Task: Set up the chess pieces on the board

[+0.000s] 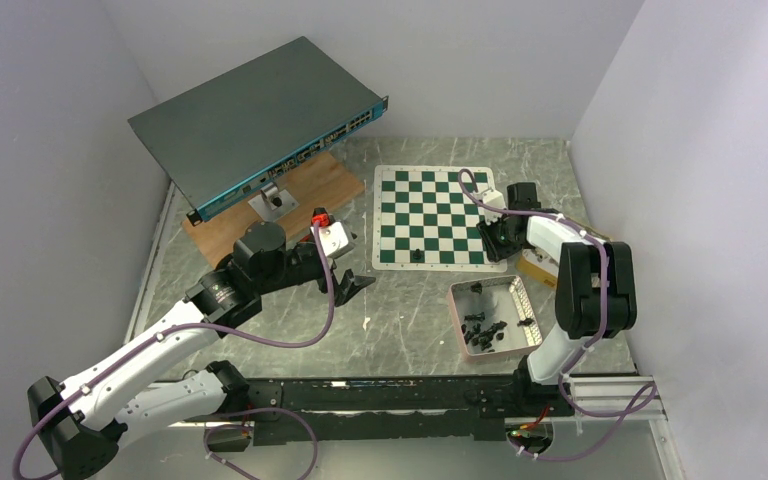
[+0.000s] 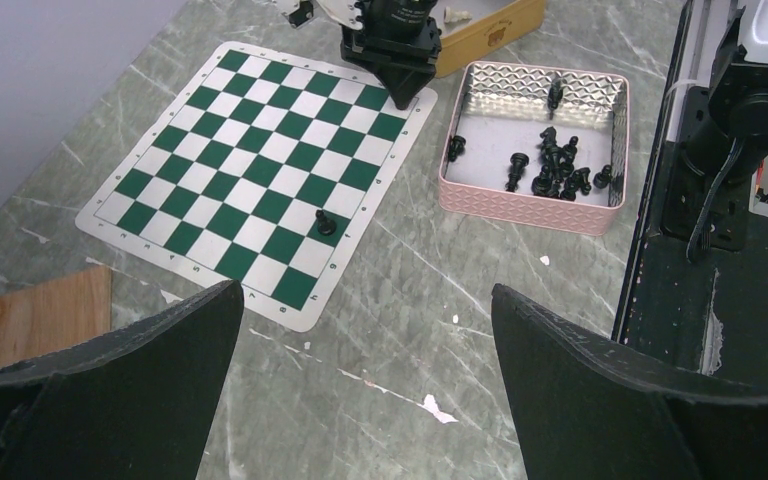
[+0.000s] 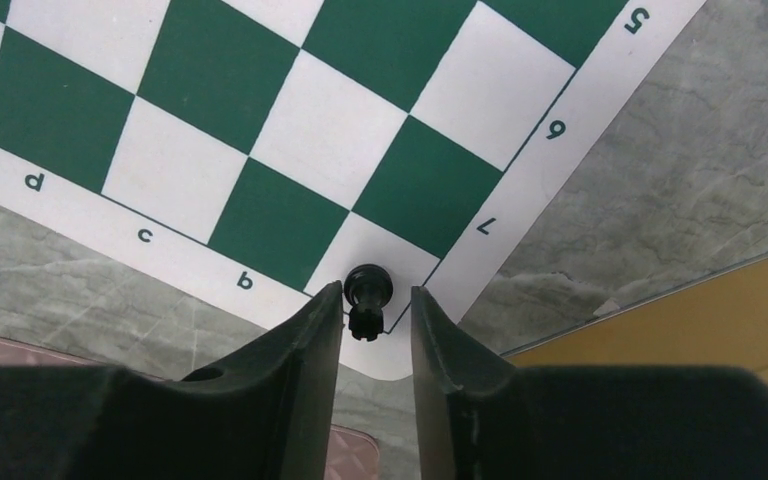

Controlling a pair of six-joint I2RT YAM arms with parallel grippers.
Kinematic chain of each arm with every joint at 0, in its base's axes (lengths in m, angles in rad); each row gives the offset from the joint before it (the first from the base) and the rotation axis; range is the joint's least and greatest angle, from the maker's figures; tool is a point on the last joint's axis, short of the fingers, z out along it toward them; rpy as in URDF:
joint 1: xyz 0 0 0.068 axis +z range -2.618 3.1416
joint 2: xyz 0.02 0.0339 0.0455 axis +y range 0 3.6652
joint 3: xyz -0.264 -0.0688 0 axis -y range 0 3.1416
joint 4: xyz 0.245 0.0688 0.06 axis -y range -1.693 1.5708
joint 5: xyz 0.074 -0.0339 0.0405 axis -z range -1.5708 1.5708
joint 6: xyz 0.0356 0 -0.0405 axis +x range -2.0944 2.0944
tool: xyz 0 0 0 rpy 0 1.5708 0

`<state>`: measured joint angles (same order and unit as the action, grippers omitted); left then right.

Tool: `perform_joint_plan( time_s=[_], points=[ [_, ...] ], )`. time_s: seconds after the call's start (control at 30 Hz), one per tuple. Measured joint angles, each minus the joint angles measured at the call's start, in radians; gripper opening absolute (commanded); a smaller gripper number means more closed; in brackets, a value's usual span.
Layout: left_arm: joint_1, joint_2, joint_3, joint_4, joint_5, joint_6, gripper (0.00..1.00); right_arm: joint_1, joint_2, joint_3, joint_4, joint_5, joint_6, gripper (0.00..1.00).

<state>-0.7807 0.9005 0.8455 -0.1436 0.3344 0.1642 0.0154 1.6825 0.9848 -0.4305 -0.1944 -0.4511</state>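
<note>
The board (image 1: 430,215) lies flat at the back centre of the table. One black piece (image 1: 417,256) stands on its near edge row, and it also shows in the left wrist view (image 2: 326,224). My right gripper (image 1: 490,240) points down at the board's near right corner. In the right wrist view its fingers (image 3: 376,290) sit slightly apart on either side of a black rook (image 3: 368,300) that stands on the white corner square, with a gap at the right finger. Several black pieces (image 1: 482,330) lie in the pink-rimmed tray (image 1: 487,284). My left gripper (image 1: 355,285) is wide open and empty over bare table (image 2: 365,290).
A teal network switch (image 1: 260,120) leans on a wooden slab (image 1: 280,200) at the back left. A yellow box (image 1: 540,265) sits right of the board, behind my right gripper. The black base rail (image 1: 410,395) runs along the near edge. Walls close in on both sides.
</note>
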Motion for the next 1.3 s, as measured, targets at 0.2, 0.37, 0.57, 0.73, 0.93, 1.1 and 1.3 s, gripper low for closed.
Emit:
perform_joint_plan(
  time_s=[0.2,0.37,0.57,0.73,0.93,1.1,1.3],
  points=[
    [0.000,0.000,0.000,0.000,0.000,0.000,1.00,-0.002,-0.001,0.000,0.003,0.003,0.008,0.54],
    [0.001,0.000,0.000,-0.003,-0.001,0.000,1.00,-0.004,-0.044,0.006,-0.021,-0.019,0.008,0.61],
    [0.025,0.056,0.002,0.029,-0.015,-0.010,1.00,-0.065,-0.112,0.139,-0.179,-0.224,-0.113,0.61],
    [0.027,0.185,0.027,0.030,-0.080,0.023,1.00,-0.086,-0.114,0.244,-0.384,-0.417,-0.301,0.59],
    [0.027,0.269,0.068,0.029,-0.114,0.059,1.00,-0.085,-0.103,0.264,-0.623,-0.573,-0.526,0.58],
    [0.028,0.259,0.059,0.060,-0.111,0.054,1.00,-0.085,-0.110,0.230,-0.728,-0.639,-0.717,0.59],
    [0.037,0.176,-0.006,0.080,-0.079,0.006,1.00,-0.085,-0.164,0.112,-0.795,-0.677,-0.949,0.62]
  ],
)
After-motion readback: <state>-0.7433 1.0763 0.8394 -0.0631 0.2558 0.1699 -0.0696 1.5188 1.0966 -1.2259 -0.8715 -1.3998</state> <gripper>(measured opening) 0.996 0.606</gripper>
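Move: The right hand has the rook it has just set on the board's near right corner between its parted fingertips, about 1 cm below the hand point. The lone piece lying in the pink tray is some 14 cm back and 5 cm left of this hand, roughly 2 cm lower; another piece by the tray's far edge is 7 cm back and 4 cm left, the pile 18 cm back and 3 cm left. From the left hand the lone piece lies about 25 cm right, 2 cm ahead and 27 cm below. Straight up off the rook first, about 10 cm, the already parting right fingers spreading wider; then back about 11 cm and left some 7 cm over the tray, sinking slightly at the end and swinging roughly 50 degrees counter-clockwise, still well above the pieces. The left hand, wide open and empty, reaches forward and down about 5 cm, then eases back a little. ##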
